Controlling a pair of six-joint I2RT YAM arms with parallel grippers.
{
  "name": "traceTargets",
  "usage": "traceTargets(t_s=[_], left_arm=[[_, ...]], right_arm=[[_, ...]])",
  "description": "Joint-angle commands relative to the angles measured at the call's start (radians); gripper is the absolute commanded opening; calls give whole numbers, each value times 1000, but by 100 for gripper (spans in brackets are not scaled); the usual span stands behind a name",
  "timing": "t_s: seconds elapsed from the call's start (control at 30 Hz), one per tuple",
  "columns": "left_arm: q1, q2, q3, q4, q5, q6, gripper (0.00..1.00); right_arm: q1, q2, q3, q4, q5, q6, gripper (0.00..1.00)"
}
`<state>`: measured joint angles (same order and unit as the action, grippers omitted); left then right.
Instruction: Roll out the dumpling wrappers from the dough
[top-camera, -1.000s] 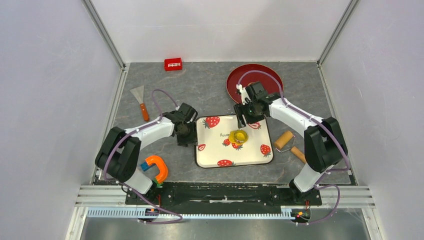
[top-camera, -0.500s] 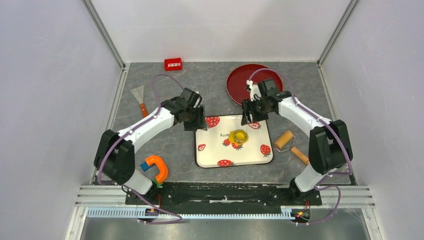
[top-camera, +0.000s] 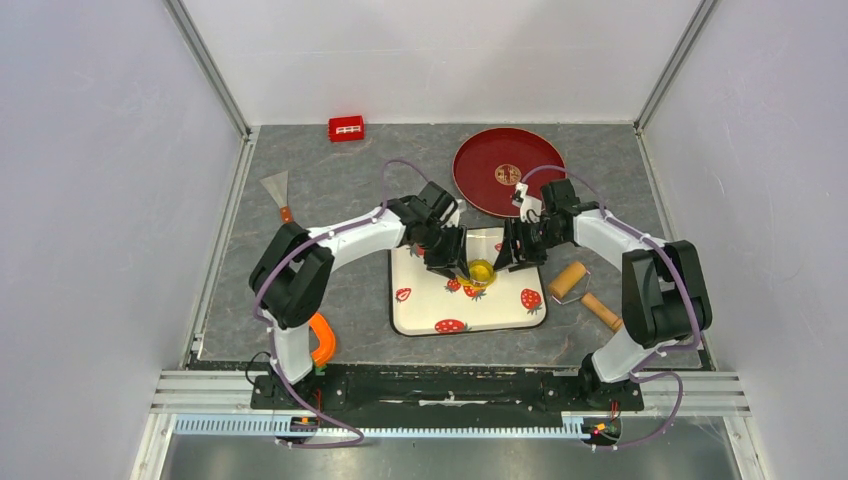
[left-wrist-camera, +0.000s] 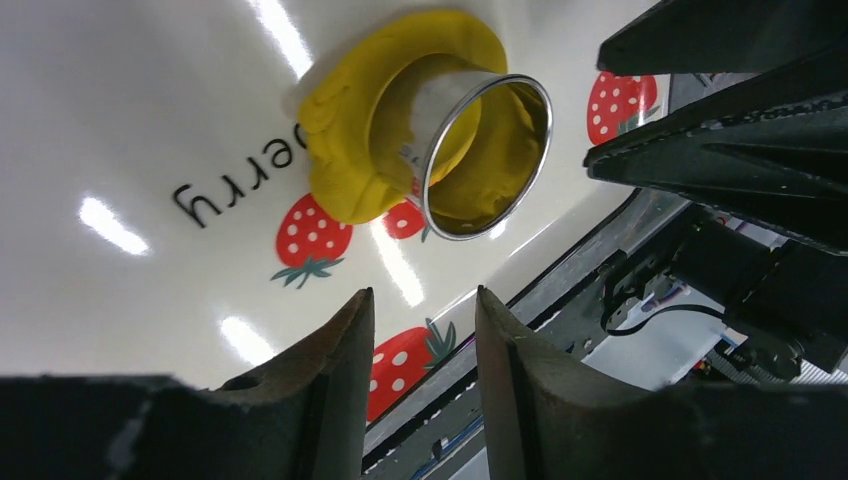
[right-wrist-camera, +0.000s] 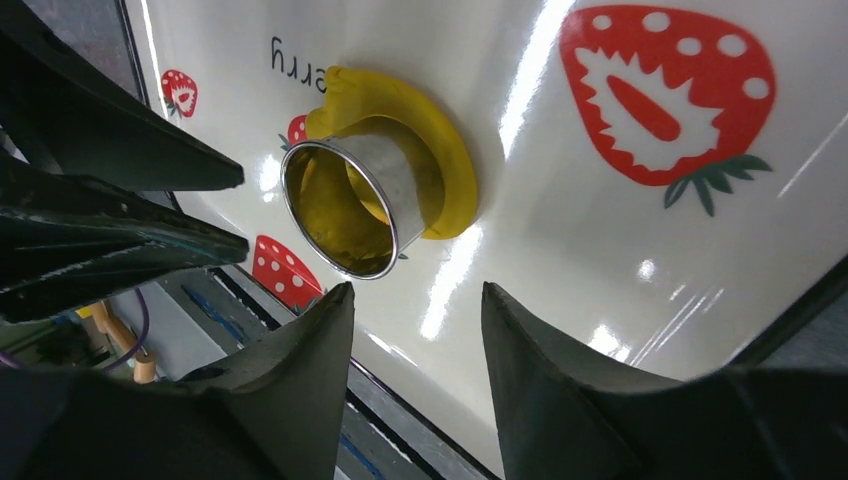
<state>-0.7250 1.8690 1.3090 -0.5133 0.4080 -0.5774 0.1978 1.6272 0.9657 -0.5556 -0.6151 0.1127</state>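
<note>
The dough (left-wrist-camera: 345, 130) is a flattened bright yellow patch on the strawberry-print tray (top-camera: 430, 305). A shiny metal ring cutter (left-wrist-camera: 487, 160) stands pressed into it, with yellow dough showing inside the ring (right-wrist-camera: 340, 205). No separate dumpling wrappers are in view. My left gripper (top-camera: 457, 266) hangs open just left of the ring, and my right gripper (top-camera: 509, 260) hangs open just right of it. Neither touches the ring or the dough (top-camera: 470, 281). In each wrist view the fingers (left-wrist-camera: 340, 350) (right-wrist-camera: 540, 350) frame bare tray, and the other arm's dark fingers loom beyond the ring.
A red plate (top-camera: 508, 168) lies behind the tray. A wooden roller (top-camera: 580, 290) rests to the right of the tray. A scraper (top-camera: 279, 194) and a small red box (top-camera: 346, 128) sit at the back left. An orange tool (top-camera: 321, 338) lies by the left base.
Both arms have swung in over the tray to flank the ring, the left from beside the tray, the right from the tray's back edge. Both sets of jaws have narrowed a little.
</note>
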Motion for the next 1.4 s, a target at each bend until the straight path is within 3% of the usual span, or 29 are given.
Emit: traceTargets(t_s=[0.0,0.37,0.83,1.1,1.3,1.37], left_arm=[[-17,34,68,37,72,-16,45],[-17,105,116,27,46,-25,43],[-10,186,201,-30,-15,-16,38],[-4,216,207,-48,-19,-7,22],[-2,239,214,-66,-22,-4,4],[-2,247,215,-74,-26,-1,2]], right_arm=[[2,-17,-33,75,-82,30,49],[2,24,-38,120,-110,61,45],[2,82,-28,145,-120,69,32],[2,108,-28,148,-117,64,25],[2,124,-36,148,-107,63,9],[3,130,-42,149,-101,62,5]])
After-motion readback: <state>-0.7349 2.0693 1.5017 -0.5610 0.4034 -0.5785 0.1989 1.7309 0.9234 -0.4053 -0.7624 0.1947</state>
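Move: The metal cutter stands in the yellow dough between my hands: about 5 cm right of my left hand and 2 cm farther out, and some 4 cm left of my right hand, level with it. Its middle is about 4 to 5 cm below both. The dough sheet lies under it, centred about 1 cm to its left. From my right hand the double roller lies some 15 cm right and 6 cm back, the red plate about 22 cm ahead. I close both hands on the metal cutter from opposite sides. My left goes right, then forward and down, roughly 2.5 cm each way, while my right eases about 2 cm left and 2 cm down, its wrist tilting slightly. The half-open fingers then shut almost fully, each pair pinching the thin rim on its own side. ##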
